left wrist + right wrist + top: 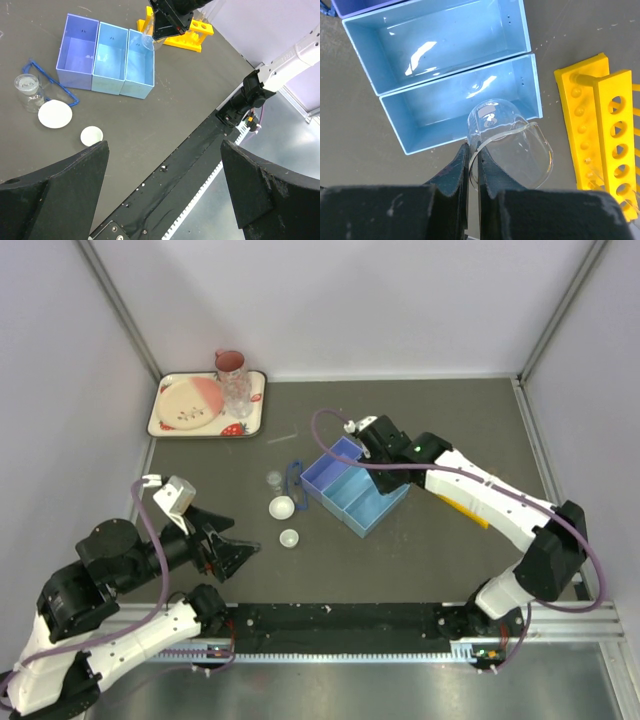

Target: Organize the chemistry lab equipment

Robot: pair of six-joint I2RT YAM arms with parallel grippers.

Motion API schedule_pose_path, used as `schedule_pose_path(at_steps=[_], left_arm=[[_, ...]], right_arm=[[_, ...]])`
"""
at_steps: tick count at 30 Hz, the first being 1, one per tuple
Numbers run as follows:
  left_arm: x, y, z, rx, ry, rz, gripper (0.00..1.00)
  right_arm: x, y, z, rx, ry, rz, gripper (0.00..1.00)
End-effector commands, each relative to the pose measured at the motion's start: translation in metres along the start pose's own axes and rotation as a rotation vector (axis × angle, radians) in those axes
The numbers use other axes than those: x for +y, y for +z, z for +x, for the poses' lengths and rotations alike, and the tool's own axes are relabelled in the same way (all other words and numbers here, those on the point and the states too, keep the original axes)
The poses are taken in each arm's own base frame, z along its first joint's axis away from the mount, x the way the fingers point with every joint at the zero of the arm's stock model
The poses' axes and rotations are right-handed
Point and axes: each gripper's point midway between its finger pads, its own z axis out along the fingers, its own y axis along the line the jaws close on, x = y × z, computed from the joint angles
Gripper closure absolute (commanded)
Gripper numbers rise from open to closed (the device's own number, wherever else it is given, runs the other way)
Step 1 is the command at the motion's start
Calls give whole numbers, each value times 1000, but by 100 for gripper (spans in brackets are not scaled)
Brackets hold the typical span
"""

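My right gripper [472, 156] is shut on the rim of a clear beaker [512, 142] and holds it tilted over the end compartment of the blue divided tray [440, 45]. In the top view that gripper [358, 448] is at the tray's [375, 525] far corner. A second small clear beaker [273, 479], blue-rimmed goggles [295, 480] and two white round dishes [281, 507] [289, 538] lie left of the tray. A thin glass rod [282, 439] lies beyond them. The yellow holed rack [600, 130] lies right of the tray. My left gripper [232, 538] is open and empty at the near left.
A cream strawberry-patterned tray [250, 420] at the far left corner holds a pink-and-cream plate [190, 402], a pink mug [230, 363] and a clear tumbler [237, 390]. The black base rail [330, 620] runs along the near edge. Walls enclose the table.
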Motion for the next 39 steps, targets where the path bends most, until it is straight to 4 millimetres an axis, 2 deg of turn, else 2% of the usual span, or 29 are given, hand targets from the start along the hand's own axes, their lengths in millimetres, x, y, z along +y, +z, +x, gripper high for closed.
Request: schedule_pose_path(at_steps=[1,12,20,28,39], left_arm=[[1,2,-1,-8,16,-2,1],[2,12,4,14,30,4,1],[4,18,7,28,39,-3,1],[7,18,9,33,51,-13,1],[8,20,11,43,60,-18,1]], right_arm=[[-4,2,-21,-104,33,-44,100],[-18,48,-16,-92,69,-64,100],[-15,73,-14,-52,72,-89,100],[-18,102,1,23,63,-37,100],[-32,118,14,75,52,60,100]])
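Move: The glass beaker, already held by its rim in the right hand, is bound for the lab box's near-right blue compartment, whose middle is about 3 cm ahead, 2 cm to the left and 14 cm below. The middle compartment is roughly 6 cm ahead and 6 cm left, the purple one 11 cm ahead and 11 cm left; the yellow rack is some 17 cm right and 3 cm ahead. From the left hand, that near-right compartment is about 20 cm ahead, 25 cm right and 31 cm down. The beaker goes down about 10 cm and forward some 5 cm into the end of the near-right blue compartment nearest the yellow rack. The right hand first slants forward and down over the box, then sinks nearly straight, its closed fingers keeping their pinch on the rim. The empty left hand, wide open, lowers about 2 cm off to the side. ##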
